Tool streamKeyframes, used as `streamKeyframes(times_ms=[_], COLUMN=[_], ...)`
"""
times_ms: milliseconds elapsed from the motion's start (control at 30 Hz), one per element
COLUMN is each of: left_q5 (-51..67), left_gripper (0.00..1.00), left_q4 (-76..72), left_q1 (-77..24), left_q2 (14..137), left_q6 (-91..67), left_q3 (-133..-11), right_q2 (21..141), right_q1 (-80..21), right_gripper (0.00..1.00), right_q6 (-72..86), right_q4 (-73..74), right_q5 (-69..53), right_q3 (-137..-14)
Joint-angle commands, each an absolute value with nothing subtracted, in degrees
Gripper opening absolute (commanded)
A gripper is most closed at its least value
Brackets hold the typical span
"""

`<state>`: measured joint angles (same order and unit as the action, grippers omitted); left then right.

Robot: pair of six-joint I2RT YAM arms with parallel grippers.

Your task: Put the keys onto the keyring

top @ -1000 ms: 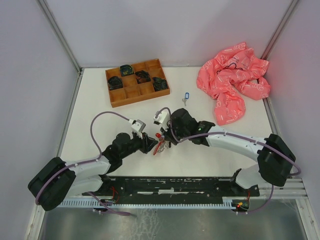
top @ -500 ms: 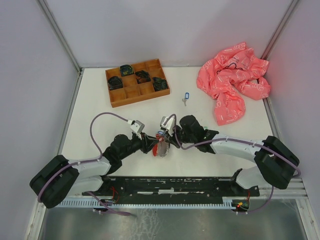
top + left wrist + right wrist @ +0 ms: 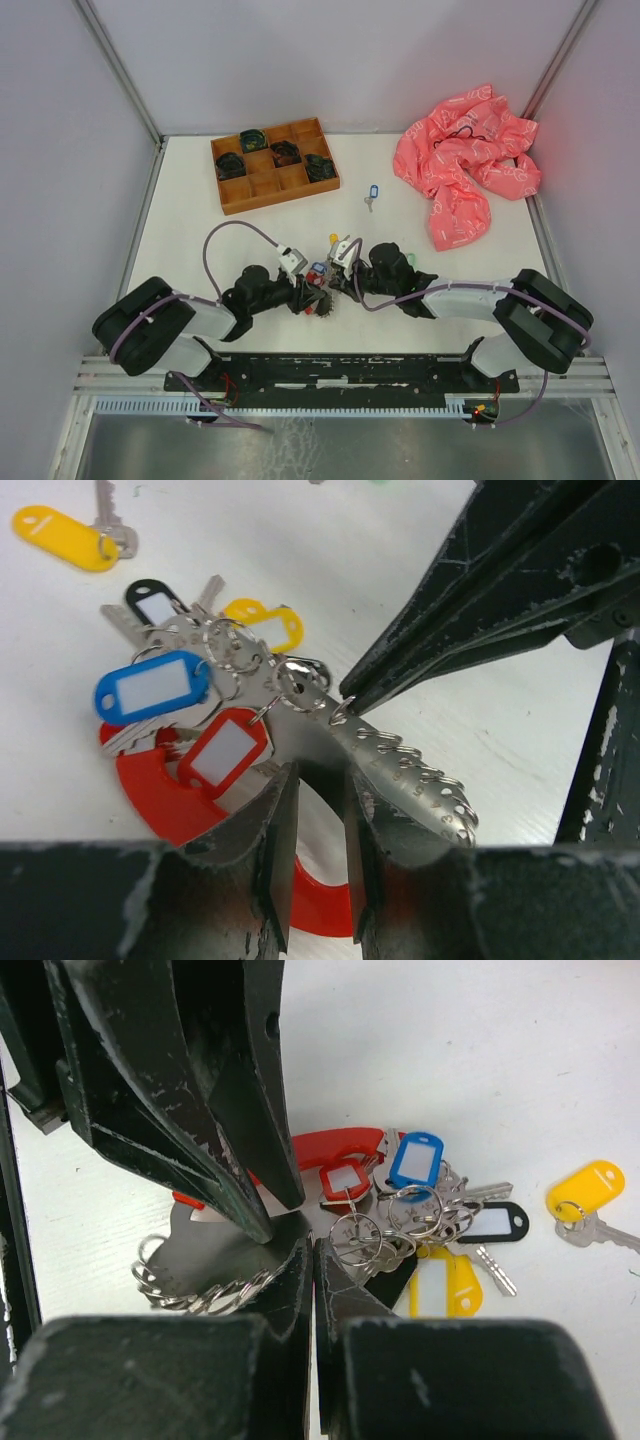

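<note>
The keyring is a silvery numbered plate [image 3: 400, 770] edged with small rings, on a red oval loop [image 3: 150, 800]. Keys with blue [image 3: 150, 685], red [image 3: 225, 752], black and yellow tags hang bunched on it. My left gripper [image 3: 318, 770] is at the plate's edge, jaws a little apart. The right gripper [image 3: 345, 695] is shut, its tip against a small ring on the plate's rim. In the top view both grippers meet over the bunch [image 3: 322, 290]. A loose yellow-tagged key [image 3: 60, 525] lies just beyond, and a blue-tagged key [image 3: 372, 192] farther back.
A wooden compartment tray [image 3: 228, 198] with dark items sits at the back left. A crumpled pink cloth [image 3: 465, 165] lies at the back right. Both arms lie low across the near middle of the white table, close to the front rail.
Both arms have come slightly lower, the bunch staying about where it was. The right gripper has dropped from above onto the plate. The loose yellow key now shows behind them.
</note>
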<state>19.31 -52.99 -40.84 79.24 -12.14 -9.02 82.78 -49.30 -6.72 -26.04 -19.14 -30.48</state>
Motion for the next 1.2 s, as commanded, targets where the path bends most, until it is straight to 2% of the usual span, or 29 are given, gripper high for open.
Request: streamKeyframes(times_ms=[0, 333, 833, 1100, 1167], left_q5=[27.41, 30.72, 32.82, 34.8, 34.78], left_gripper=[0.31, 0.28, 0.21, 0.03, 0.03], left_q4=[-62.07, -65.38, -70.93, -72.33, -72.36], left_q1=[-40.61, -40.54, -40.56, -40.56, -40.6], left_q2=[83.09, 85.68, 91.88, 93.04, 92.72], left_q6=[-4.63, 5.35, 9.43, 10.92, 11.26], left_q3=[-11.18, -11.22, -11.39, -11.16, -11.01], right_q2=[82.51, 83.89, 84.09, 83.66, 83.5], right_q1=[-48.82, -48.65, -48.6, -48.6, -48.6], right_gripper=[0.01, 0.01, 0.01, 0.01, 0.01], right_q6=[-7.12, -7.77, -8.95, -9.73, -9.93], right_q4=[-32.9, -33.07, -32.17, -30.94, -29.95], right_q5=[-20.66, -23.22, -27.93, -28.4, -28.19], right_q3=[-29.42, -29.77, -30.08, -30.38, -30.67])
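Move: About 2 cm to the left hand's right and 1 cm above it, level fore and aft, stands the keyring's small empty ring, already pinched in the right hand's fingertips. From the left hand, the red tag lies some 3 cm ahead and the blue tag 5 cm ahead, both straight ahead and 2 cm lower; the yellow tags are about 5 cm ahead and 5 cm right. The loose yellow key lies roughly 10 cm ahead, 4 cm right. Sliding about 2.5 cm right and slightly back, the left hand comes up to the right fingertips, swinging some 20 degrees clockwise as its fingers tip upward a little, then closes its part-open fingers to pinch the same small ring beside them. The right hand keeps its closed grip on that ring while easing about 1 cm back and 1 cm down. ##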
